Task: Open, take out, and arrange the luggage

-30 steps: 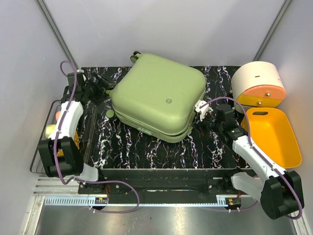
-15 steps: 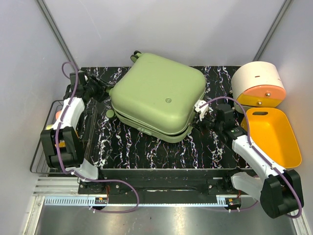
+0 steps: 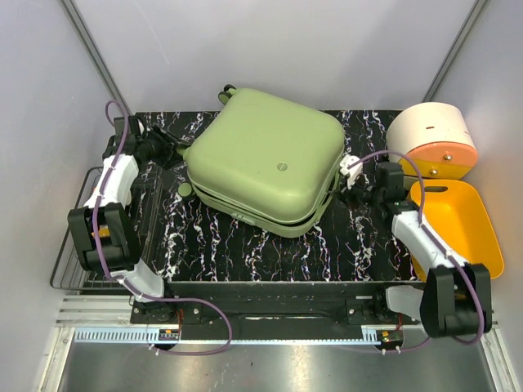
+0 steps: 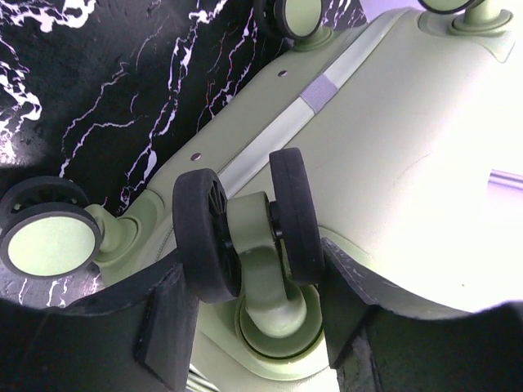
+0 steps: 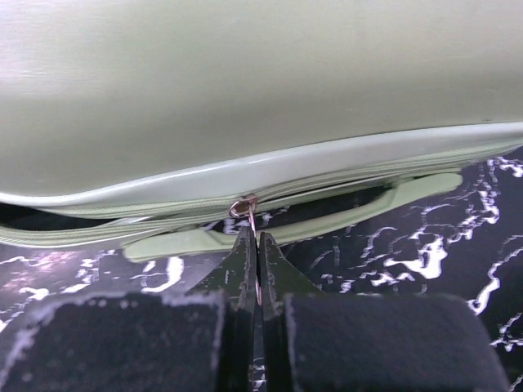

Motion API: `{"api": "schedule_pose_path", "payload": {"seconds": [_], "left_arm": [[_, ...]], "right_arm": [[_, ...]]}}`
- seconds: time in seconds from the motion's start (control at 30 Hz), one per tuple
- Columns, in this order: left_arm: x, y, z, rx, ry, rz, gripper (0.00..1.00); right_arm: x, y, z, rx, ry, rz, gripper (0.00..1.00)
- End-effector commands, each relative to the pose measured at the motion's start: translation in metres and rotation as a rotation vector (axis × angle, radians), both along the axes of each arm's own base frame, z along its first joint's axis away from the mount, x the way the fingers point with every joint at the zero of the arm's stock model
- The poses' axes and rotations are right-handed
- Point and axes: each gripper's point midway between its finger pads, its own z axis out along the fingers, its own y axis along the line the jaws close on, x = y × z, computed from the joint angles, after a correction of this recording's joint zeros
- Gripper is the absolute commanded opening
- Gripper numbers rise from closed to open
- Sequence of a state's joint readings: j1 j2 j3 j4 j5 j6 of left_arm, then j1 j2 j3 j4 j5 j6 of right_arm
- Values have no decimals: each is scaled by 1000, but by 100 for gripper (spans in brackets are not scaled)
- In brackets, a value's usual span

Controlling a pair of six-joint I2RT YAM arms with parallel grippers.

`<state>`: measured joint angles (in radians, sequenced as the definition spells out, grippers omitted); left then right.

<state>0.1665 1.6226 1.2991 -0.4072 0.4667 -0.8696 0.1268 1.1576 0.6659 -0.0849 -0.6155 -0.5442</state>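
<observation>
The pale-green luggage (image 3: pixel 265 163) lies flat on the black marbled mat, and its two shells gape a little along the right edge. My left gripper (image 3: pixel 170 152) is at its front-left corner. In the left wrist view the left gripper (image 4: pixel 253 278) has its fingers (image 4: pixel 167 314) pressed against both sides of a black twin wheel (image 4: pixel 245 233). My right gripper (image 3: pixel 346 173) is at the luggage's right edge. In the right wrist view the right gripper (image 5: pixel 258 238) is shut on the thin metal zipper pull (image 5: pixel 252 220), just in front of the green side handle (image 5: pixel 343 208).
A yellow-orange tray (image 3: pixel 458 233) sits at the right edge, and a round white-and-orange container (image 3: pixel 431 139) stands behind it. A wire rack (image 3: pixel 73 253) is left of the mat (image 3: pixel 245 249). Grey walls close in the back and sides.
The left gripper has closed in round the wheel. The right gripper, still shut, has moved back and to the right along the luggage's edge with the zipper pull, and its forearm swung inward.
</observation>
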Motion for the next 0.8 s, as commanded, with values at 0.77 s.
{"api": "schedule_pose_path", "payload": {"seconds": [0.77], "left_arm": [[80,11,23,280,-163,-401,0]], "right_arm": [[-5,25,-5,-10,-67,247,0]]}}
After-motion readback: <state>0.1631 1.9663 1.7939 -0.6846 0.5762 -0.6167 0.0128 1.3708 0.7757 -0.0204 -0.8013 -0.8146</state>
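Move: The right hand holds the zipper pull on the luggage's right side. The luggage's far-right corner, where the zip leads, is about 15 cm ahead and 2 cm right; the side handle is some 5 cm back, 4 cm left and slightly lower. The left hand grips a caster wheel: the luggage's middle is roughly 23 cm right of it and 3 cm back, the far caster pair 16 cm ahead and 12 cm right. Shut fingertips of the right hand keep pinching the zipper pull and draw it quickly along the luggage's right side, about 10 cm forward and 6 cm right, then the hand swings back and left over roughly half that way. The left hand keeps its grip on the caster, eases slightly right, then pushes it forward some 5 cm while turning about 15 degrees clockwise. ##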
